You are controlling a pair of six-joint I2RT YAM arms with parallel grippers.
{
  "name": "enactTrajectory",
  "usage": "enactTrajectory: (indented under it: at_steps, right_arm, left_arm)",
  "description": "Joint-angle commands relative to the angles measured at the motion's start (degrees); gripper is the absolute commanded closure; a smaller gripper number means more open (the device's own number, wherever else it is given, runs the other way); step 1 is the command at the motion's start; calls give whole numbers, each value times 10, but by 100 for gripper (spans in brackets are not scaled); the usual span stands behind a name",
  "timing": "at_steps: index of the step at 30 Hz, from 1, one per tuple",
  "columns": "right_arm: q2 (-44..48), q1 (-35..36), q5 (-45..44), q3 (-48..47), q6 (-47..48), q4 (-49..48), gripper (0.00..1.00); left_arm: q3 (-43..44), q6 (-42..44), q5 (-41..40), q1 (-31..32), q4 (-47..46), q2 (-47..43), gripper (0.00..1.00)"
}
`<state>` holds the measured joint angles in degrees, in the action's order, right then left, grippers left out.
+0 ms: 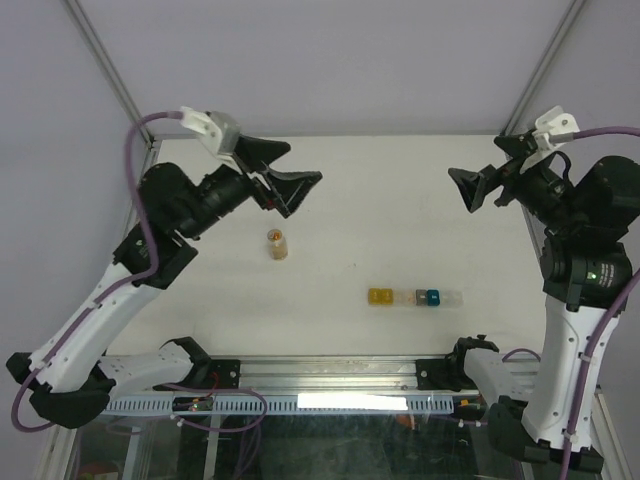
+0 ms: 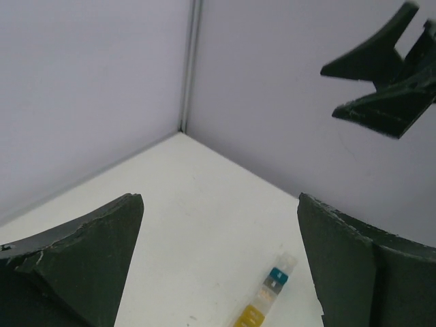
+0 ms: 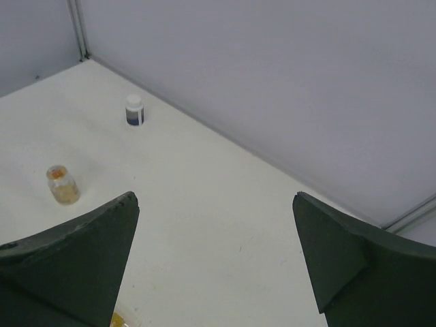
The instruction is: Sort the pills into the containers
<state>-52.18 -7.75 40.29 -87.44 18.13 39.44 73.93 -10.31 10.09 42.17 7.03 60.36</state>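
The containers [image 1: 415,297], a short strip of yellow, clear, teal and clear compartments, lie on the white table right of centre. In the left wrist view the containers [image 2: 269,296] show low between the fingers. Only a yellow end [image 3: 119,319] shows in the right wrist view. A small clear vial [image 1: 277,243] stands upright left of centre with orange-tan pills inside, too small to tell apart. My left gripper [image 1: 305,162] hangs open and empty above the table, up and right of the vial. My right gripper [image 1: 478,160] hangs open and empty at the far right, well above the strip.
A white-capped dark blue bottle [image 3: 135,110] stands near the back wall, beyond the vial [image 3: 63,185]. White enclosure walls rise at the back and sides. The table's near edge carries a metal rail [image 1: 330,372] between the arm bases.
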Motion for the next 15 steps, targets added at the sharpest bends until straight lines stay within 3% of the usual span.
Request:
enactTrajectory:
  at_steps: [1, 4, 8, 15]
  right_arm:
    - [-4, -3, -6, -68, -89, -18, 1]
    - [4, -3, -10, -72, -125, -19, 1]
    - [15, -3, -89, -66, -202, -36, 1]
    - [18, -3, -70, -63, -180, -26, 1]
  left_arm:
    - [96, -2, -81, 1, 128, -37, 1]
    - [119, 3, -90, 0, 162, -49, 1]
    - [114, 8, -101, 1, 173, -59, 1]
    - [107, 13, -97, 0, 177, -59, 1]
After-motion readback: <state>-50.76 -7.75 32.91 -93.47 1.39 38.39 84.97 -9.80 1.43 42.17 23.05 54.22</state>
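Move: From the right hand the pill organizer lies some 5 cm back, 3 cm left and 43 cm below; the open pill bottle is about 36 cm left and 9 cm ahead, as far down. From the left hand the organizer is roughly 24 cm right, 4 cm back and 43 cm below; the open bottle lies 9 cm ahead and 11 cm left, the white bottle 40 cm ahead and 15 cm left, both about 42 cm down. Leftward and up, easing off as it goes, the open, empty left hand draws away from the pill organizer: about 6 cm left and 7 up, slightly back, then it sinks a couple of centimetres and turns a little counter-clockwise. The right hand, also open and empty, rises some 5 cm and backs 2, then hangs there while rolling its left side up about 15 degrees. ##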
